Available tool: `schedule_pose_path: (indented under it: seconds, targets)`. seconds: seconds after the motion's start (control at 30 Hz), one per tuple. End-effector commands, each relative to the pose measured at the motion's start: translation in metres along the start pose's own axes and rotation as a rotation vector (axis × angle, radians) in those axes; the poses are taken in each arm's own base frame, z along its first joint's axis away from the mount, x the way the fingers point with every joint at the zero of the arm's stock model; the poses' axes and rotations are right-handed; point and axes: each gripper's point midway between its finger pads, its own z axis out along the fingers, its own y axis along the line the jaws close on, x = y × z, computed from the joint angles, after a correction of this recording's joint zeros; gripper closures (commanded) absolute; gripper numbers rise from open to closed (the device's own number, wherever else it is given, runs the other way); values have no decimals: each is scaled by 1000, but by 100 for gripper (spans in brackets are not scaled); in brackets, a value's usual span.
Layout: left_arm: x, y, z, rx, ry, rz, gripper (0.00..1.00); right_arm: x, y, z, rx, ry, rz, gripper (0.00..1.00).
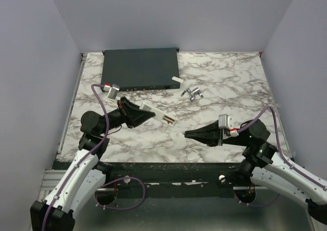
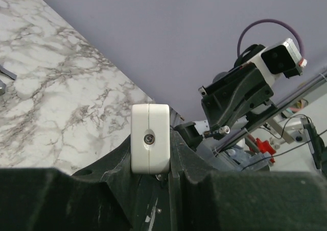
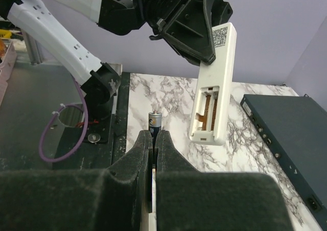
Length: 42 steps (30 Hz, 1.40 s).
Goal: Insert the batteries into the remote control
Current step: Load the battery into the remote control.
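My left gripper (image 1: 144, 113) is shut on the remote control (image 1: 159, 115), a slim white bar held above the table. In the left wrist view the remote's end (image 2: 149, 138) sits clamped between the jaws. From the right wrist its back faces me: the remote control (image 3: 213, 83) has its cover off and the compartment (image 3: 208, 111) shows bare copper contacts. My right gripper (image 3: 154, 138) is shut on one dark battery (image 3: 155, 120), held level, tip poking past the fingers. It sits right of the compartment and nearer the front, apart from it. The right gripper (image 1: 188, 134) points at the remote from the right.
A large flat dark-grey box (image 1: 140, 69) lies at the back left. A small white strip (image 1: 177, 79) lies by its right corner. Small shiny pieces (image 1: 192, 93) that I cannot make out lie just beyond the remote. The marble table (image 1: 230, 83) ends on the near side of both grippers.
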Motion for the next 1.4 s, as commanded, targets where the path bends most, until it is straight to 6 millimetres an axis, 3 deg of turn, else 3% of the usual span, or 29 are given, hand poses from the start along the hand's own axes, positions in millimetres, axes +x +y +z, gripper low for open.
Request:
schedule_pose_path:
  seconds: [0.0,0.5,0.7,1.0,1.37]
  targets:
    - [4,-34,-1,176,31,97,100,-10,-3,1,10,-33,-36,99]
    - [14,-45,0,247,84,170,100,-15,-11,1,60,-78,-46,99]
    - [9,-22,9,138,56,127,100,-18,-27,7,137,-85,22,99]
    - [2,18,21,-45,-7,-17,100,7,-71,33,272,84,119,99]
    - [-2,16,26,-20,-24,-70,100,22,-59,47,191,68,198,99]
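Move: The right hand holds the battery; the remote's open compartment lies about 6 cm ahead of it and 8 cm to its left, near its own height. From that hand the silver pieces on the table are some 20 cm ahead, 5 right, and the white cover 26 ahead, 3 left, both about 20 below. The left hand grips the remote's other end; the battery is about 13 cm to its right and 8 back, roughly level. Right hand carries battery about 8 cm forward-left towards remote's compartment; left draws remote back, then forward and down. ##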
